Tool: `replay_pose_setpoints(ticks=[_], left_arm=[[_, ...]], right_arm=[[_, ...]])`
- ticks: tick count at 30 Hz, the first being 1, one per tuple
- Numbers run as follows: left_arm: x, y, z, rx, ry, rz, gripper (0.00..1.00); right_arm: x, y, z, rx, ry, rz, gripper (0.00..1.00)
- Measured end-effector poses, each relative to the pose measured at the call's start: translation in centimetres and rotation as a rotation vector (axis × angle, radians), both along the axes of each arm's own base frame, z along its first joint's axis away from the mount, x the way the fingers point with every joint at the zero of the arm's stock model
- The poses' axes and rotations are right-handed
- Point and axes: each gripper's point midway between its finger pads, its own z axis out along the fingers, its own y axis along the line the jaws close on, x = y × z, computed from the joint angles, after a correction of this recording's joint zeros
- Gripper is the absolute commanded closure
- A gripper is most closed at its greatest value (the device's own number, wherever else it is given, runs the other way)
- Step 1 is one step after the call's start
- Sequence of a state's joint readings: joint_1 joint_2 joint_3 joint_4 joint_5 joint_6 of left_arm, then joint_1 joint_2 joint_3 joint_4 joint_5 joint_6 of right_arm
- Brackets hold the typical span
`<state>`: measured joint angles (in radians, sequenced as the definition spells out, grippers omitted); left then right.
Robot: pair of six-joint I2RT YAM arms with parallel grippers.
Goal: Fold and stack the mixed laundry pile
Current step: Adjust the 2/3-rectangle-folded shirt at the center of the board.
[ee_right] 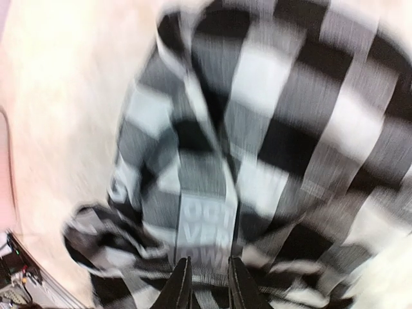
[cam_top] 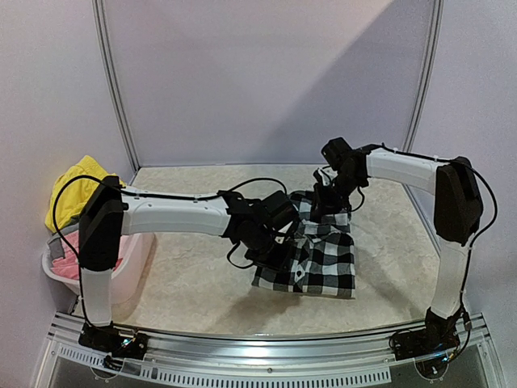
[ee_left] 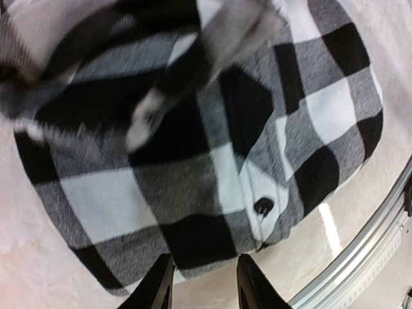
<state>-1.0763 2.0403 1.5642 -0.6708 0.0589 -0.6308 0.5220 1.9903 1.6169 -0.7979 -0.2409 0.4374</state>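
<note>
The black-and-white checked shirt point(cam_top: 323, 259) lies in the middle of the table, its far part drawn up. My right gripper point(cam_top: 327, 206) sits over that far edge. In the right wrist view, which is blurred, the narrow gripper point(ee_right: 210, 262) is part open over shirt point(ee_right: 270, 129) fabric just below a grey strip with white lettering point(ee_right: 203, 232). My left gripper point(cam_top: 275, 246) is at the shirt's left side. Its fingers point(ee_left: 158, 286) stand apart at the hem of the shirt point(ee_left: 193, 212), near a black button point(ee_left: 262, 206), with bare table showing between them. The gripper point(ee_left: 205, 261) holds nothing.
A white plastic basket point(cam_top: 133, 267) stands at the left table edge. A yellow garment point(cam_top: 77, 182) is heaped at its far side, with pink cloth point(cam_top: 69, 265) inside. The metal rail point(cam_top: 266, 356) runs along the near edge, and curtain walls close the back and sides.
</note>
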Motion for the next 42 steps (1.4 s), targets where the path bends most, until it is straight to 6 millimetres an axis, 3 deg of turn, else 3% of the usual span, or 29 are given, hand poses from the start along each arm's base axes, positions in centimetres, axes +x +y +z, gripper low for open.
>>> replay_pose_setpoints(ticks=[4, 8, 11, 16, 20, 23, 30, 35, 42], left_arm=[[1.7, -1.4, 0.5, -0.009, -0.028, -0.008, 0.67], [4.2, -1.7, 0.6, -0.011, -0.048, 0.007, 0.67], [7.0, -1.4, 0.3, -0.008, -0.059, 0.03, 0.67], [11.5, -1.1, -0.8, -0.007, -0.066, 0.049, 0.67], [13.8, -1.4, -1.6, -0.017, -0.06, 0.048, 0.67], [15.0, -1.8, -1.9, -0.043, -0.045, 0.054, 0.67], [15.4, -1.4, -1.9, -0.064, -0.013, 0.063, 0.67], [14.1, 1.2, -2.1, -0.028, 0.024, 0.079, 0.67], [12.2, 3.8, 0.0, -0.026, 0.029, 0.098, 0.68]], right_arm=[[2.9, -0.4, 2.2, 0.008, -0.064, -0.008, 0.79], [2.9, -1.8, 2.5, -0.018, -0.063, -0.017, 0.79], [1.3, -2.9, 2.5, -0.036, -0.045, -0.022, 0.79], [-3.6, -5.0, 3.0, -0.026, -0.008, -0.048, 0.79], [-6.6, -5.9, 2.5, 0.007, 0.017, -0.059, 0.79], [-8.3, -5.5, 1.1, 0.056, 0.063, -0.047, 0.79], [-9.6, -2.4, -0.1, 0.147, 0.102, 0.03, 0.8], [-9.6, -0.7, -1.8, 0.179, 0.144, 0.052, 0.8], [-9.0, 0.1, -4.1, 0.174, 0.198, 0.057, 0.8]])
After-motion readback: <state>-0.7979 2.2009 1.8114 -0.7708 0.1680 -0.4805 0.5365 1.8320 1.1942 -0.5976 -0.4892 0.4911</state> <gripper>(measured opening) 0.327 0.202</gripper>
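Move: The left hand is low over the near left corner of the folded shirt. The left edge, halfway up, is about 11 cm ahead of this hand and 3 cm to its left, some 5 cm lower, and the hem button is level with it, 5 cm to the right. From the right hand the shirt's middle is roughly 8 cm back, 3 cm left and 8 cm below; the collar end is 9 cm ahead and 2 cm left, about as low. Forward over the left part of the shirt goes the left hand, about 15 cm and dipping slightly, then it turns out left and a little back, rising, to end at the left edge. The right hand first lifts and reaches forward slightly, then sweeps back some 12 cm, bowing out to the right, and tips as it sinks close over the rumpled middle. Both keep their fingers slightly open. ##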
